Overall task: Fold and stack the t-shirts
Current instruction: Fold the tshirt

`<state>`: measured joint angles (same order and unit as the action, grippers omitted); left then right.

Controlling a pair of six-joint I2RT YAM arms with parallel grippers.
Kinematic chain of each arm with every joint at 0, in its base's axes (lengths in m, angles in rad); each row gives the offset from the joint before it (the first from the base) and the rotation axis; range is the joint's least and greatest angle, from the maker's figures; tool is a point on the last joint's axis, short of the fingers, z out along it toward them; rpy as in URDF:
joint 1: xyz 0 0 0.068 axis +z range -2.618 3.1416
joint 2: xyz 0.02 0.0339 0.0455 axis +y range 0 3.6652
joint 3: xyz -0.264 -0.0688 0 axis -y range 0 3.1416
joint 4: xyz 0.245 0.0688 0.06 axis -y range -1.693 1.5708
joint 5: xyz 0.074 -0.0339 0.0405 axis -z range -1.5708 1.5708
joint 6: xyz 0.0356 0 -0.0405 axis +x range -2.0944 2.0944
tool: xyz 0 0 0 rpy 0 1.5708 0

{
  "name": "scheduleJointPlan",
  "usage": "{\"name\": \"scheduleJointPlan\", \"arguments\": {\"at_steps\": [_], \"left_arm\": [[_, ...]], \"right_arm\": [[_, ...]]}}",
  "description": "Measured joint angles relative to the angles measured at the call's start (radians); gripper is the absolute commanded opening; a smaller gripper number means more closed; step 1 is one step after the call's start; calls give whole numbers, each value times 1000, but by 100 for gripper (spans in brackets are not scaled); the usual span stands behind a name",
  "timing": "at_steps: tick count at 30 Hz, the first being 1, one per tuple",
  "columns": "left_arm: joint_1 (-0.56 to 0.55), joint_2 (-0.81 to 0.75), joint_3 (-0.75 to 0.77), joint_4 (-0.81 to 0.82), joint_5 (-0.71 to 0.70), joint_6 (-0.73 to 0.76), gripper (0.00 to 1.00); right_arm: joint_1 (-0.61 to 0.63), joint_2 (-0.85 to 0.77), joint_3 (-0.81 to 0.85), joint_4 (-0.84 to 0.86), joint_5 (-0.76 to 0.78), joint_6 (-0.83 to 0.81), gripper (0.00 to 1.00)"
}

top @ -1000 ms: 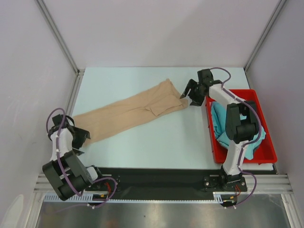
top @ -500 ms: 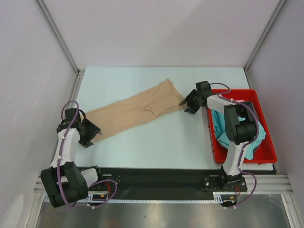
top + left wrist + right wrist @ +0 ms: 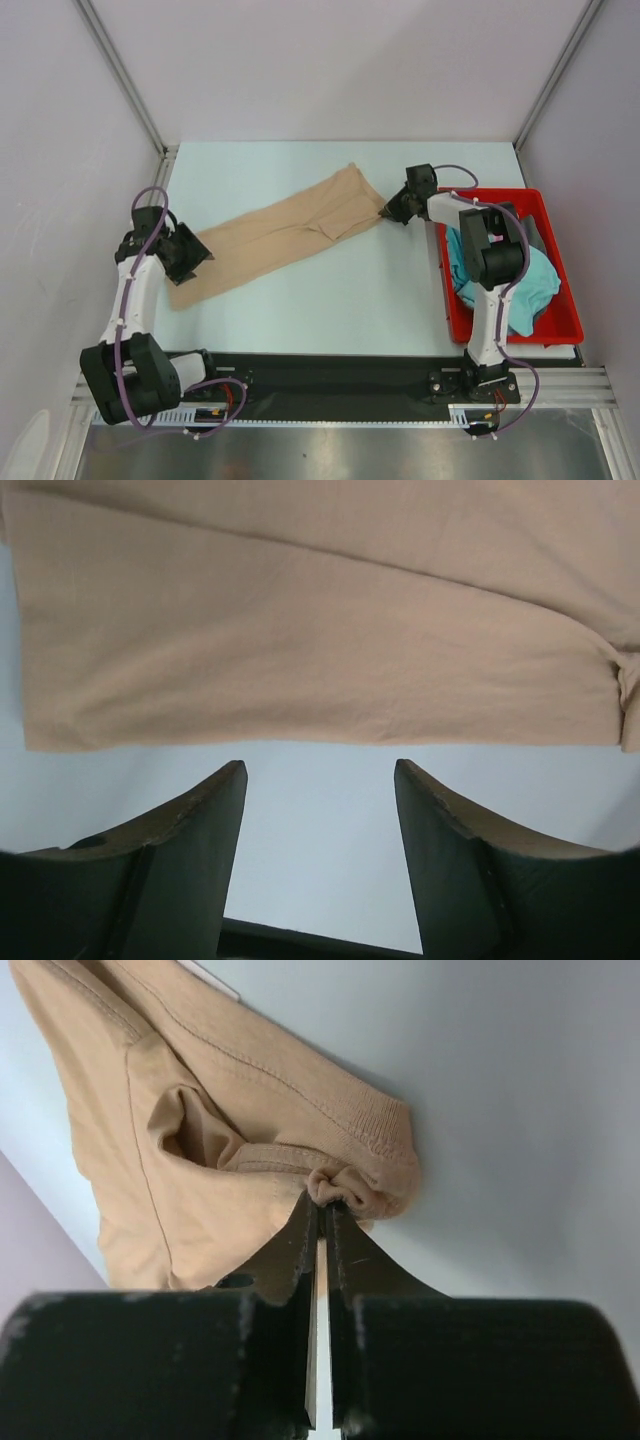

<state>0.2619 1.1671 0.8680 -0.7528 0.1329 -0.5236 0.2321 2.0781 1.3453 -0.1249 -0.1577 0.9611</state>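
Observation:
A tan t-shirt (image 3: 275, 235) lies folded lengthwise in a long diagonal strip across the table, from lower left to upper right. My right gripper (image 3: 386, 213) is shut on the bunched sleeve edge of the tan t-shirt (image 3: 345, 1185) at its upper right end. My left gripper (image 3: 196, 262) hovers open at the strip's lower left end; in the left wrist view the tan hem (image 3: 300, 650) lies just beyond the fingertips (image 3: 232, 780) with bare table between them. A teal t-shirt (image 3: 505, 280) lies crumpled in the red bin (image 3: 565, 320).
The red bin stands at the right edge of the table, right beside my right arm. Grey walls with metal frame posts (image 3: 120, 75) enclose the table on the left, back and right. A black base rail (image 3: 330, 375) runs along the near edge.
My right gripper came down onto the shirt's upper right end and shut on the cloth. My left arm swung forward and up to the shirt's lower left end, jaws narrowing slightly.

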Motion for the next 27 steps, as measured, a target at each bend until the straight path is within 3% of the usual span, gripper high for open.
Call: {"name": "scheduleJointPlan", "arguments": {"at_steps": [5,10,13,14,17,21,27], "left_arm": [[-92,49,65,13,-20,39,67],[-230,108,129,30,-51,74,71],[-282,153,179,34,-55,96,71],[-294,164,197,34,-55,103,71],[-310,170,234,34,-61,120,71],[-312,157,264,33,-88,142,71],[-312,71,261,26,-142,159,70]], "right_arm": [[-16,131,208,-13,29,-121,0],[-42,344,566,-51,20,-292,11],[-44,429,733,-100,21,-354,29],[-45,447,778,-129,24,-368,41],[-44,454,849,-220,39,-386,57],[-33,380,818,-337,68,-373,72],[53,5,400,-419,34,-260,78]]}}
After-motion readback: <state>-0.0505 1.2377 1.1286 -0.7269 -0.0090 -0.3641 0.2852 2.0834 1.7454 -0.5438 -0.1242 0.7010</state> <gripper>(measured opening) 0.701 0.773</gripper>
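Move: The right gripper is shut on the t-shirt's near right corner. The shirt's far right corner, marking how far out the throw goes, lies about 14 cm ahead and 7 cm left of it; the folded-in sleeve lies some 13 cm left and 5 cm nearer, the red box some 26 cm right and 13 cm back. From the open left gripper, the shirt's near left corner is roughly 8 cm left, 4 cm back and 10 cm below. Fling the pinched corner of the t-shirt straight forward with the right gripper, fast and low, about 15 cm, tilting the fingers outward. Open wide at the far end to let the cloth go, then whip back some 14 cm, rising about 8 cm. Meanwhile swing the open left gripper forward and right about 7 cm each above the cloth, turning some 20 degrees clockwise, and keep lifting. ##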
